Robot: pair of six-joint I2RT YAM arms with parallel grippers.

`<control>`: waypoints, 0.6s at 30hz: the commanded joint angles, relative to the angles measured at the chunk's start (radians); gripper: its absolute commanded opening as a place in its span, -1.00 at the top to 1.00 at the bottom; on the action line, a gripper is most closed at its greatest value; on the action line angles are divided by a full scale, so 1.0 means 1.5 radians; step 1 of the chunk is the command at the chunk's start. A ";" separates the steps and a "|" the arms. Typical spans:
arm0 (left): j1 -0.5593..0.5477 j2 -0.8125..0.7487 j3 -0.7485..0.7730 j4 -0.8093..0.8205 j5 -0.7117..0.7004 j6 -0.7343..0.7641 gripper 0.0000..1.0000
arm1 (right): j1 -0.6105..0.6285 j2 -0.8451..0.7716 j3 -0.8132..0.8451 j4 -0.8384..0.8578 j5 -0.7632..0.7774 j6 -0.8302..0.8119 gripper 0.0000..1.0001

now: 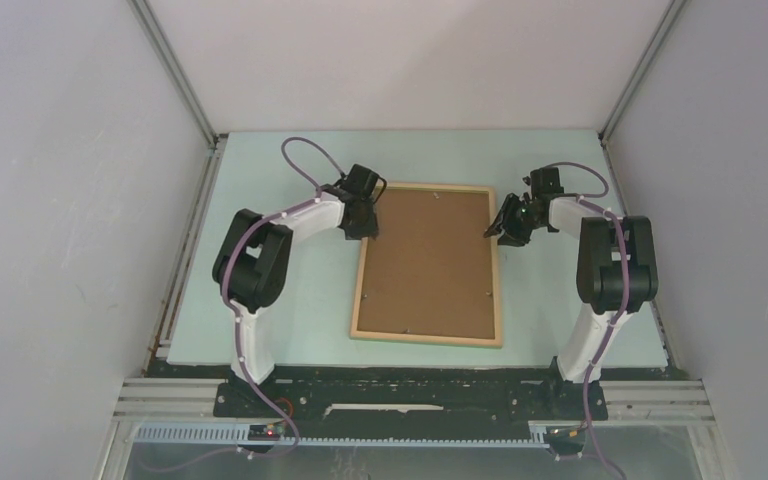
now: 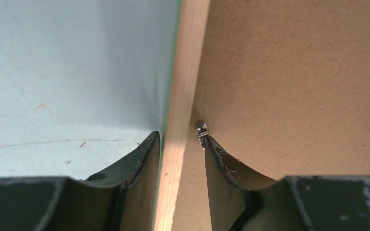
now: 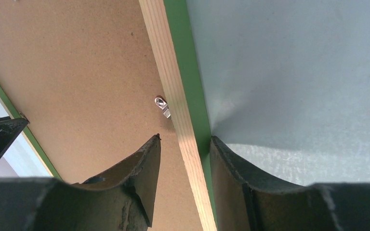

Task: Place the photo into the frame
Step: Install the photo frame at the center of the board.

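The frame (image 1: 426,340) lies flat on the table with its pale wood side up, and a brown backing board (image 1: 428,262) fills it. The photo is hidden. My left gripper (image 1: 365,225) straddles the frame's left rail (image 2: 183,96) near the far corner. In the left wrist view the gripper (image 2: 180,137) has its outer finger against the rail's edge, and a gap shows between the inner finger and the wood. My right gripper (image 1: 505,225) straddles the right rail (image 3: 166,72). There the gripper (image 3: 185,138) has its outer finger at the green edge and its inner finger stands apart over the board.
Small metal clips (image 2: 201,129) (image 3: 162,106) sit on the backing board just inside each rail, close to the inner fingertips. The pale green table (image 1: 290,300) is walled on three sides.
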 commanded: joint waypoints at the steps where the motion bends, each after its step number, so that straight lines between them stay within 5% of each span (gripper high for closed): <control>1: 0.028 -0.031 -0.058 -0.053 -0.131 -0.008 0.62 | 0.012 0.006 0.016 0.002 -0.026 0.000 0.02; 10: 0.028 -0.105 -0.081 -0.044 -0.156 -0.007 0.52 | 0.012 0.013 0.015 0.008 -0.030 0.002 0.08; 18: 0.026 -0.155 -0.108 0.027 -0.038 -0.019 0.01 | 0.015 0.013 0.016 0.012 -0.038 0.000 0.08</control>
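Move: The left hand has the photo frame's left rail between its fingers; the board's middle, where the frame should be centred, lies about 12 cm to its right and 2 cm back. The frame's own middle is some 16 cm right and 8 cm back. The right hand straddles the frame's right rail, with the board's middle roughly 22 cm to its left and 2 cm back. The left hand, already pinching the frame's left rail, drags the frame about 5 cm left, then loosens slightly. ##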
